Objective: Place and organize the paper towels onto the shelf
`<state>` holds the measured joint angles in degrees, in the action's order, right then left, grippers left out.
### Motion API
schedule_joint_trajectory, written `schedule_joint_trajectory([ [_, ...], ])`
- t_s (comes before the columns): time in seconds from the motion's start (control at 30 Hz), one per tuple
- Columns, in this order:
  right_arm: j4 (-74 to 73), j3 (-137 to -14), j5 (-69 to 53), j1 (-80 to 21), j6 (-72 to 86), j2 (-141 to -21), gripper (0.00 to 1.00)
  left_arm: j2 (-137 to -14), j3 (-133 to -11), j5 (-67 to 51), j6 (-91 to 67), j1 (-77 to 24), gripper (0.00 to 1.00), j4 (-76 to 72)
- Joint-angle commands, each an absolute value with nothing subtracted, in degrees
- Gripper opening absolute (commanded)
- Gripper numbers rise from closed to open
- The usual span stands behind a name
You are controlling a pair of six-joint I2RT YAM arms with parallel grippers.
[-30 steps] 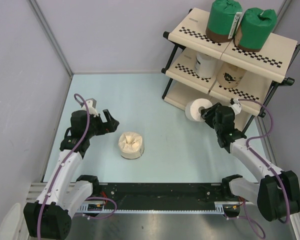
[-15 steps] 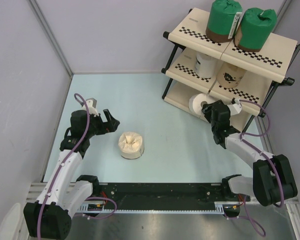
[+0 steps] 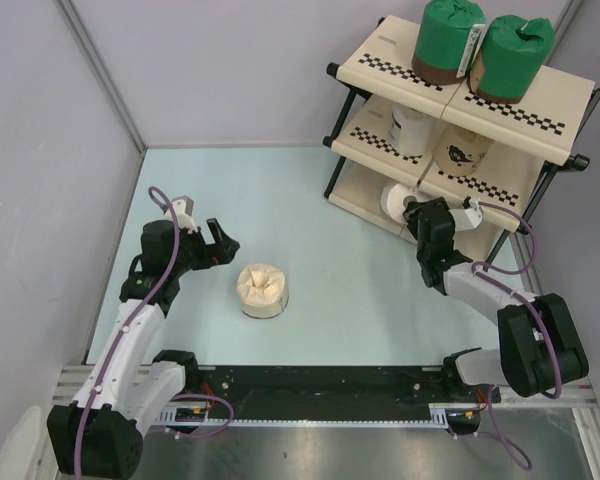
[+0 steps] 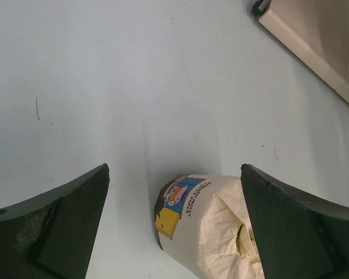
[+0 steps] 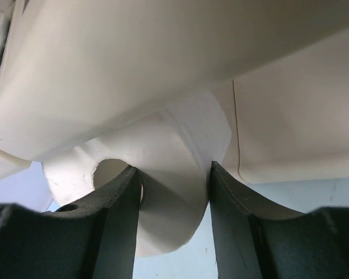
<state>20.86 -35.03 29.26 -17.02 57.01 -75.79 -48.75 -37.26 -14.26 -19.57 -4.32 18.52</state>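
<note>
The shelf [image 3: 378, 52] stands at the far right. Two green paper towels [image 3: 447, 38] [image 3: 513, 55] sit on its top tier. A white roll [image 3: 410, 128] and a cream roll [image 3: 462, 150] sit on the middle tier. My right gripper [image 3: 417, 218] is shut on the bare white roll [image 3: 396, 199], holding it at the front edge of the bottom tier. In the right wrist view the gripper [image 5: 173, 170] pinches the roll's wall [image 5: 180, 139], one finger in its centre hole, under a shelf panel [image 5: 163, 58]. The tan roll [image 3: 263, 290] stands on the table. My left gripper [image 3: 223, 245] is open just left of it; in the left wrist view the gripper [image 4: 174, 168] frames this roll [image 4: 209, 226] without touching.
Grey walls close in the pale blue table on the left and at the back. The shelf's black tube legs [image 3: 337, 170] stand just left of the held roll. A corner of the shelf's bottom panel [image 4: 314, 46] shows in the left wrist view. A black rail [image 3: 320, 392] runs along the near edge.
My right gripper has pushed the bare white roll a little further in over the bottom tier, without lifting it. The left arm and tan roll have not moved.
</note>
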Motion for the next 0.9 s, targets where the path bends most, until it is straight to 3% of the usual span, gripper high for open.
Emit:
schedule_joint_trajectory([
  [0.0, 28.12, -35.33, 31.55, -16.96, 59.50, -77.17, 0.21, -48.60, -37.09, -15.64, -20.57, -3.87, 1.00, 17.05],
  [0.2, 28.74, -35.33, 30.50, -17.05, 58.89, -78.31, 0.50, -48.69, -37.09, -15.73, -20.57, -3.87, 1.00, 17.05],
  [0.47, 27.86, -35.33, 29.09, -16.96, 57.57, -78.14, 0.66, -48.69, -37.09, -15.73, -20.57, -3.87, 1.00, 16.96],
  [0.87, 25.85, -35.33, 26.11, -18.10, 53.19, -74.45, 0.70, -48.78, -37.09, -15.64, -20.57, -3.87, 1.00, 17.05],
])
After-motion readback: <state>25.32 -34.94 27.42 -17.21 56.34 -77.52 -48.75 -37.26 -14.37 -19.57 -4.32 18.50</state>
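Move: The white paper towel roll is already pinched by its wall in the right fingers, tilted under the middle shelf. Its place on the bottom shelf lies about 4 cm ahead, 4 cm left and 9 cm below the right hand. On the middle shelf, another white roll stands some 9 cm ahead and the printed roll 5 cm ahead and 10 cm right, both about 11 cm up. From the left hand the bottom-shelf place is roughly 15 cm ahead, 37 cm right and 12 cm down. The white roll is let go at the bottom shelf, under the middle board: the right hand eases barely 1 cm forward with a slight sink, its half-open fingers spread to about seven tenths and end the pinch, then the hand drifts about 1 cm left and slightly up, the wrist hardly turning. ##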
